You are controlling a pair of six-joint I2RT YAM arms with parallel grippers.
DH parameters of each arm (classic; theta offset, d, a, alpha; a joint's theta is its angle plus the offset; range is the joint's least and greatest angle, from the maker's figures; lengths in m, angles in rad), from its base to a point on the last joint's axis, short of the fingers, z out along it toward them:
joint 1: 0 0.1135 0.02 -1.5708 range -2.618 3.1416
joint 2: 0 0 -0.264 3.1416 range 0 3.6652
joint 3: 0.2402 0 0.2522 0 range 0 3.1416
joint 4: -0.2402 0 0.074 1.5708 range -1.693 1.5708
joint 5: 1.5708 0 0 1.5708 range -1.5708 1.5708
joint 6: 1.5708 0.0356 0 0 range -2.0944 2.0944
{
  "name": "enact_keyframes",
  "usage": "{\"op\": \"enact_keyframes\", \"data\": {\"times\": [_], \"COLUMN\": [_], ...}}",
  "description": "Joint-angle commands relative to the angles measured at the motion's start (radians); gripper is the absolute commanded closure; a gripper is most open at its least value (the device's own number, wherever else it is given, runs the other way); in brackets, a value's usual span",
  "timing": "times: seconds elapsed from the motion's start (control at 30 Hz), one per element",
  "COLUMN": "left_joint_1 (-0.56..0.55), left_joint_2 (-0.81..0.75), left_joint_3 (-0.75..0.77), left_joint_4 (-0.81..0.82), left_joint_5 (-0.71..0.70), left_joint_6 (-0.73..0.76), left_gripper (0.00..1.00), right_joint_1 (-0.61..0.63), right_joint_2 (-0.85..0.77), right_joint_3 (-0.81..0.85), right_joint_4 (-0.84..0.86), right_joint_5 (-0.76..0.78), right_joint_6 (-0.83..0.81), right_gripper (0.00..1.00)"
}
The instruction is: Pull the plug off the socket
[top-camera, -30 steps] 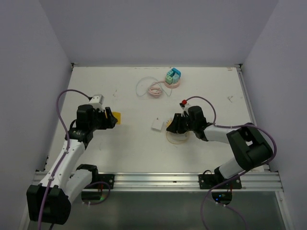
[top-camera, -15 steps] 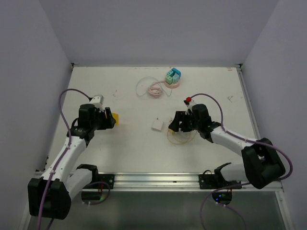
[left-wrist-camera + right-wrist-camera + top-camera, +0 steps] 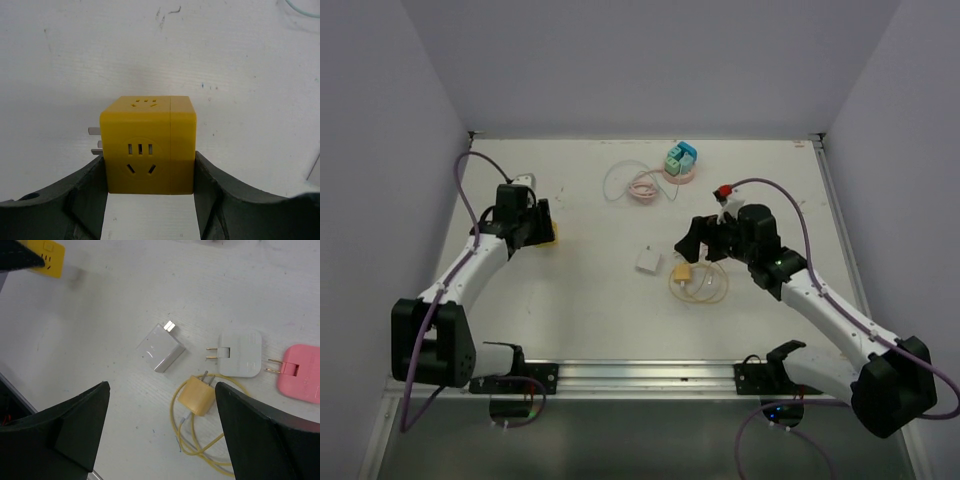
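Observation:
The socket (image 3: 147, 150) is a yellow cube with metal prongs on its left side. My left gripper (image 3: 149, 170) is shut on it, one finger pressed to each side. In the top view the socket (image 3: 552, 232) is at the left of the table with the left gripper (image 3: 542, 228) around it. The plug (image 3: 197, 396), a small yellow block with two pins and a yellow cable (image 3: 200, 445), lies loose on the table, apart from the socket. My right gripper (image 3: 161, 387) hangs open above it, touching nothing. The top view shows the plug (image 3: 681, 271) just below the right gripper (image 3: 695, 248).
A white cube charger (image 3: 161, 351), a flat white plug (image 3: 241, 353) and a pink plug (image 3: 302, 372) lie near the yellow plug. At the far side of the table are a teal and pink adapter stack (image 3: 680, 160) and a coiled pale cable (image 3: 642, 187).
My right gripper has opened and lifted back to the right, leaving the yellow plug and its cable on the table. My left arm has carried the socket further left and away.

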Motion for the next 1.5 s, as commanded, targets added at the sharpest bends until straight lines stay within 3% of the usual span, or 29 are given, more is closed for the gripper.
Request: {"op": "enact_keyframes", "data": {"times": [0.0, 0.43, 0.53, 0.67, 0.73, 0.93, 1.1, 1.2, 1.37, 1.47], "left_joint_1": [0.008, 0.101, 0.139, 0.156, 0.160, 0.170, 0.170, 0.170, 0.166, 0.135], "left_joint_2": [0.126, 0.715, 0.821, 0.908, 0.918, 0.927, 0.896, 0.855, 0.702, 0.508], "left_joint_3": [0.175, 0.804, 0.938, 1.013, 1.024, 1.029, 1.029, 1.022, 0.964, 0.718], "left_joint_4": [-0.006, -0.204, -0.276, -0.314, -0.321, -0.321, -0.331, -0.334, -0.319, -0.180], "left_joint_5": [-0.082, -0.131, -0.130, -0.130, -0.127, -0.124, -0.119, -0.113, -0.075, -0.007], "left_joint_6": [-0.022, 0.051, 0.061, 0.070, 0.071, 0.079, 0.081, 0.073, 0.036, 0.024], "left_gripper": [1.00, 0.94, 0.91, 0.78, 0.72, 0.36, 0.13, 0.06, 0.04, 0.04], "right_joint_1": [-0.002, -0.002, -0.002, -0.002, -0.002, -0.002, -0.002, -0.002, 0.000, 0.003], "right_joint_2": [-0.068, -0.177, -0.185, -0.193, -0.197, -0.181, -0.136, -0.072, 0.077, 0.186], "right_joint_3": [0.008, -0.036, -0.061, -0.068, -0.064, -0.044, -0.004, 0.043, 0.146, 0.223], "right_joint_4": [-0.029, -0.173, -0.172, -0.178, -0.178, -0.187, -0.186, -0.180, -0.126, -0.092], "right_joint_5": [0.017, 0.053, 0.050, 0.050, 0.054, 0.060, 0.048, 0.031, 0.000, -0.010], "right_joint_6": [-0.029, -0.010, 0.008, 0.014, 0.011, -0.010, -0.038, -0.072, -0.096, -0.120], "right_gripper": [0.09, 0.06, 0.06, 0.06, 0.06, 0.06, 0.06, 0.06, 0.07, 0.09]}}
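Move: The yellow socket is already pinched in the left hand, bound for a bare patch of table about 18 cm ahead of that hand, 8 cm to its left and 5 cm below. From the left hand the coiled pink cable lies some 21 cm ahead and 22 cm right; the white adapter is about 2 cm back and 24 cm right. From the right hand, the bare patch is roughly 22 cm ahead, 41 cm left and 13 cm below. The yellow socket is carried by the left hand about 18 cm forward and 8 cm left, then lowered some 5 cm to the bare table, the wrist tipping farther down; there the fingers open wide, let go and lift back about 4 cm. The right hand, open and empty, eases back and right about 4 cm, then returns forward and left. ##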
